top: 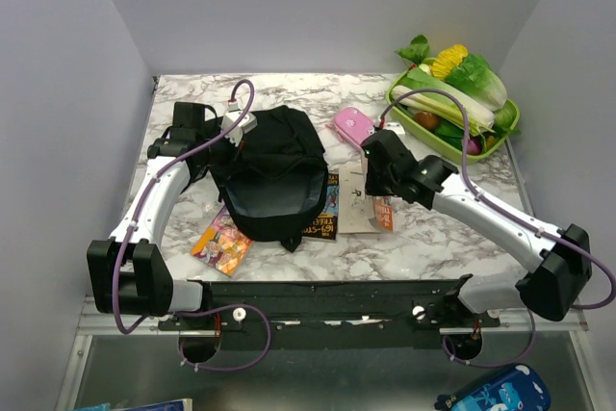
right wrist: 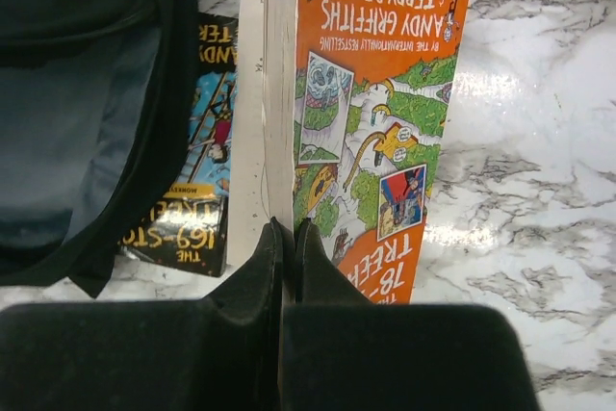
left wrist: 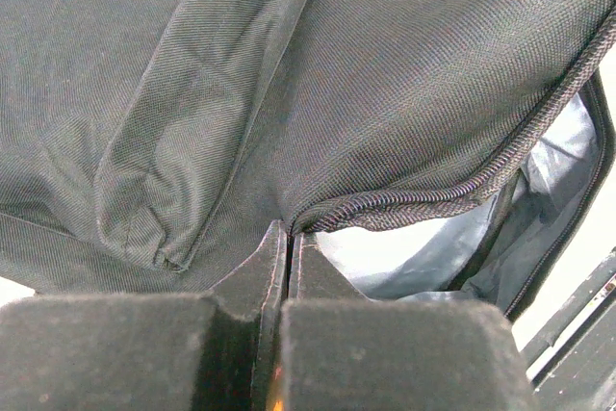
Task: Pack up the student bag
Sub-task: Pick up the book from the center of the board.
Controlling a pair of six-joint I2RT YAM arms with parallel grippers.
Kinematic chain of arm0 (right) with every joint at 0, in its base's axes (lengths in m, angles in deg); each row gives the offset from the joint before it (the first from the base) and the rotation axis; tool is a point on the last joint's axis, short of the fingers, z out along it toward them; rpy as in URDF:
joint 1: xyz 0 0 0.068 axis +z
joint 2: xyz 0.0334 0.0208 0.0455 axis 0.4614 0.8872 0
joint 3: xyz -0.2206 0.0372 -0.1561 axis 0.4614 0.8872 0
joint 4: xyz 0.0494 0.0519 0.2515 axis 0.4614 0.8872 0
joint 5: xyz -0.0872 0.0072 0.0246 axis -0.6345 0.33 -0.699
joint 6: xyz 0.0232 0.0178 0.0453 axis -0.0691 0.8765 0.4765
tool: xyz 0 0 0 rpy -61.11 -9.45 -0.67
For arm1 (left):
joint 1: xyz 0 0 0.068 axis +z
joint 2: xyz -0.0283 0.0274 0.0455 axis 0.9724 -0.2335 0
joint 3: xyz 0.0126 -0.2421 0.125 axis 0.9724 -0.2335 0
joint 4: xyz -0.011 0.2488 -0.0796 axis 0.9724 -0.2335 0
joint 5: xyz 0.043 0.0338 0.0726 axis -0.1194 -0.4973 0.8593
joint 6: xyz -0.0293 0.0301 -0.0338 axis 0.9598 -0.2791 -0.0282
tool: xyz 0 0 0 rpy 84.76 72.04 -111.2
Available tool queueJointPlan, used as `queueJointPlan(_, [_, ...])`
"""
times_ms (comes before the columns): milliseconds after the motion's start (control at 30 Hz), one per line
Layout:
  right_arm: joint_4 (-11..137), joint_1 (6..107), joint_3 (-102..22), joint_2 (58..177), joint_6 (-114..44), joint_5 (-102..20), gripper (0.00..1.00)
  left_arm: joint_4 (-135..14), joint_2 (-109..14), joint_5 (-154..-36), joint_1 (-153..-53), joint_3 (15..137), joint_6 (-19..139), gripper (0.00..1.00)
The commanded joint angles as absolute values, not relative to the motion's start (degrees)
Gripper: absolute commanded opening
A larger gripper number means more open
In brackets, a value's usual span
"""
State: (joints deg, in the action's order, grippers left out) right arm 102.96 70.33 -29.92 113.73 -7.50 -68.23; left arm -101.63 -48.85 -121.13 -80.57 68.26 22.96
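The black student bag [top: 269, 175] lies left of the table's middle, its main zipper open and grey lining [left wrist: 433, 249] showing. My left gripper [left wrist: 290, 228] is shut on the fabric at the zipper edge [left wrist: 433, 201], at the bag's far left side [top: 236, 132]. An orange book [right wrist: 385, 93] lies right of the bag [right wrist: 77, 93], its cover raised off the white pages. My right gripper [right wrist: 289, 228] is shut on that cover's long left edge. A black-covered book [right wrist: 197, 209] lies between the orange book [top: 377, 209] and the bag, partly under the bag's edge.
A pink case [top: 352, 125] lies beyond the books. A green tray [top: 505, 132] of toy vegetables stands at the back right. A bright-covered book lies near the front left of the bag. A blue pouch [top: 491, 394] sits below the table's front edge.
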Motion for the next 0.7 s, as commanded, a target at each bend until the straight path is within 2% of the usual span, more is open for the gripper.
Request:
queueJointPlan(0, [106.3, 72.91, -34.49, 109.83, -13.24, -71.22, 0.01, -101.23, -47.67, -125.78, -80.19, 70.59, 24.18, 0.0])
queueJointPlan(200, [108.86, 73.44, -38.27, 102.36, -18.69, -72.57, 0.01, -101.14, -47.23, -125.78, -80.19, 70.06, 24.44, 0.0])
queueJointPlan(400, [111.4, 74.41, -42.75, 100.59, -25.02, -60.9, 0.01, -99.48, -46.61, -126.22, -80.19, 69.97, 26.63, 0.0])
queueJointPlan(667, [99.12, 84.07, -34.85, 95.32, -30.02, -51.56, 0.01, -98.68, -48.1, -128.59, -80.19, 73.84, 31.38, 0.0])
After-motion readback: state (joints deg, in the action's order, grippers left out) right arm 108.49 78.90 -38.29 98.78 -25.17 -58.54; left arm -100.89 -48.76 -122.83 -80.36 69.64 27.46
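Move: The bag's open mouth, where the already held orange book is to go, lies about 23 cm to the right hand's left, roughly level with it in reach and some 11 cm lower. The blue-black book, partly under the bag, is about 12 cm left, 4 cm back and 14 cm down; the pencil case is some 15 cm ahead, 1 cm to the right and 13 cm below. From the left hand, the mouth is about 10 cm right, 5 cm back and 11 cm down. The orange book, still pinched in the right hand's shut fingers, is carried mainly up, about 12 cm, while the hand draws back some 6 cm towards the base. After a slight drift right it eases left near the end, turning counter-clockwise about 25 degrees, fingertips tipping up some 15. The left hand keeps its pinch on the bag's flap, lifting it slightly. ##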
